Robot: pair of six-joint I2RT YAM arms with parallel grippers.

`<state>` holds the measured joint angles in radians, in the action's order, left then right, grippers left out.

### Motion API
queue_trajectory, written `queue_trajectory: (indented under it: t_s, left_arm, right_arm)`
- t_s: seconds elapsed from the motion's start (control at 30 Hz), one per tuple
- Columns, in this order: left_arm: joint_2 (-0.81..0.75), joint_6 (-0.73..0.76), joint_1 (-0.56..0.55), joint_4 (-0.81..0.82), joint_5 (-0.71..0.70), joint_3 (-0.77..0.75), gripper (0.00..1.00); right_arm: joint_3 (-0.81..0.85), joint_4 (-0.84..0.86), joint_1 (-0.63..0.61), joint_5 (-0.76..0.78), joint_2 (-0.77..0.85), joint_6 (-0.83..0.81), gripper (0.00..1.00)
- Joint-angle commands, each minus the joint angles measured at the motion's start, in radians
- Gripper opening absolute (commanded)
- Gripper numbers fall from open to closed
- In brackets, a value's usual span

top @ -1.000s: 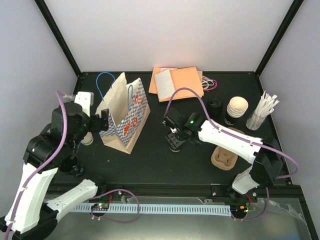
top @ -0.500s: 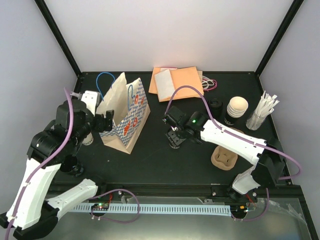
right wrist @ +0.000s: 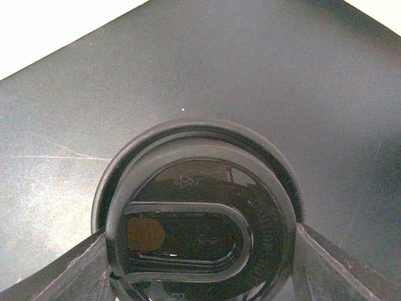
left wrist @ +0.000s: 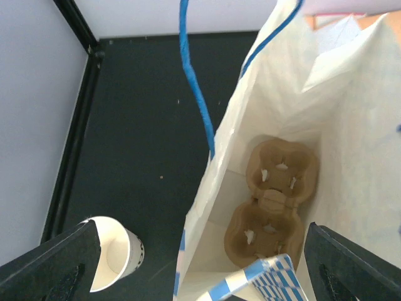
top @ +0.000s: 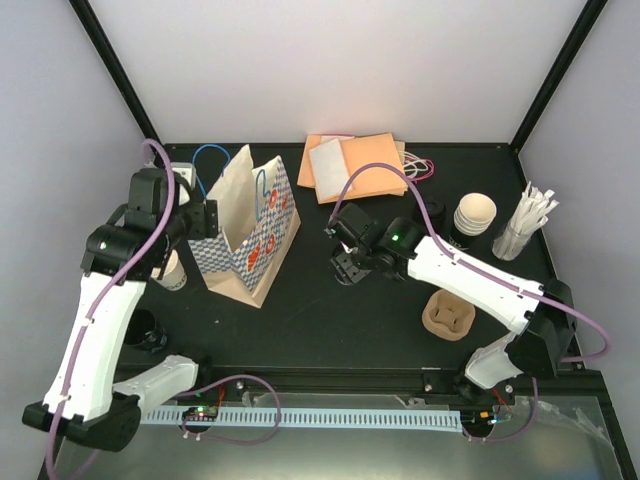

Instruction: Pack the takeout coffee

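Observation:
The takeout coffee (right wrist: 200, 213), a cup with a round black lid, fills the right wrist view. My right gripper (right wrist: 200, 266) is shut on it, a finger on each side of the lid. From above, that gripper (top: 348, 266) hangs over the middle of the table and hides most of the cup. The blue-and-white paper bag (top: 245, 230) stands open at the left. My left gripper (top: 205, 220) is open, its jaws straddling the bag's near edge (left wrist: 207, 182). A brown pulp carrier (left wrist: 272, 200) lies on the bag's floor.
An open, lidless white cup (top: 172, 272) stands just left of the bag. A second pulp carrier (top: 448, 318), a tall cup stack (top: 473, 215), a holder of white sticks (top: 525, 225) and orange sleeves (top: 355, 165) sit to the right and at the back.
My left arm has swung down and away from me, bringing its gripper to the bag's mouth. The right gripper has drifted slightly toward the back with the lidded cup in it.

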<state>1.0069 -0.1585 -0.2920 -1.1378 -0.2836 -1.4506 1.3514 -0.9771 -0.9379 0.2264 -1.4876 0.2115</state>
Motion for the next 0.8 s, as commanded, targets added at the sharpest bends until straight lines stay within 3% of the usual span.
queue_trajectory:
  t_s: [0.0, 0.2, 0.47, 0.6, 0.7, 0.77]
  left_arm:
    - [0.097, 0.021, 0.113, 0.034, 0.190, -0.022, 0.90]
    - [0.163, 0.049, 0.191, 0.104, 0.324, 0.009, 0.83]
    - [0.231, 0.077, 0.224, 0.154, 0.256, 0.026, 0.53]
    - [0.261, 0.101, 0.226, 0.156, 0.392, 0.013, 0.32]
    - [0.268, 0.105, 0.226, 0.141, 0.444, 0.002, 0.08]
    - [0.268, 0.102, 0.225, 0.122, 0.465, -0.005, 0.02]
  right_arm:
    - [0.050, -0.023, 0.008, 0.023, 0.032, -0.031, 0.69]
    - [0.061, -0.038, 0.014, 0.033, 0.074, -0.046, 0.69]
    - [0.076, -0.053, 0.017, 0.025, 0.102, -0.044, 0.68]
    - [0.084, -0.059, 0.017, 0.026, 0.127, -0.050, 0.68]
    - [0.087, -0.066, 0.018, 0.034, 0.145, -0.053, 0.68]
    - [0.083, -0.072, 0.018, 0.045, 0.157, -0.053, 0.68]
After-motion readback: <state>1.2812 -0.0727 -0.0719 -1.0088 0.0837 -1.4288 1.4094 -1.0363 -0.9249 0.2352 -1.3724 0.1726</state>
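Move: The left hand's open fingers stand above and just short of the paper bag's left rim, about 7 cm ahead, 1 cm to the right and 7 cm below them; the paper cup is some 10 cm left of that hand, 3 cm ahead and 29 cm down. The bag opening lies roughly 8 cm ahead of the right hand, 18 cm to its left and 9 cm above, and the loose cup carrier 22 cm to its right, 4 cm back and 17 cm lower. The left hand reaches forward about 7.5 cm and down some 6.5 cm onto the bag's left rim, its fingers tipping roughly 10 degrees farther down, and after an open approach they close almost fully, pinching the side wall's top edge with the blue handle cord at the fingertips. Meanwhile the right hand keeps its grip on the black-lidded coffee cup and lifts it about 5 cm, nearly straight up with a slight drift left, towards the bag opening's height. ##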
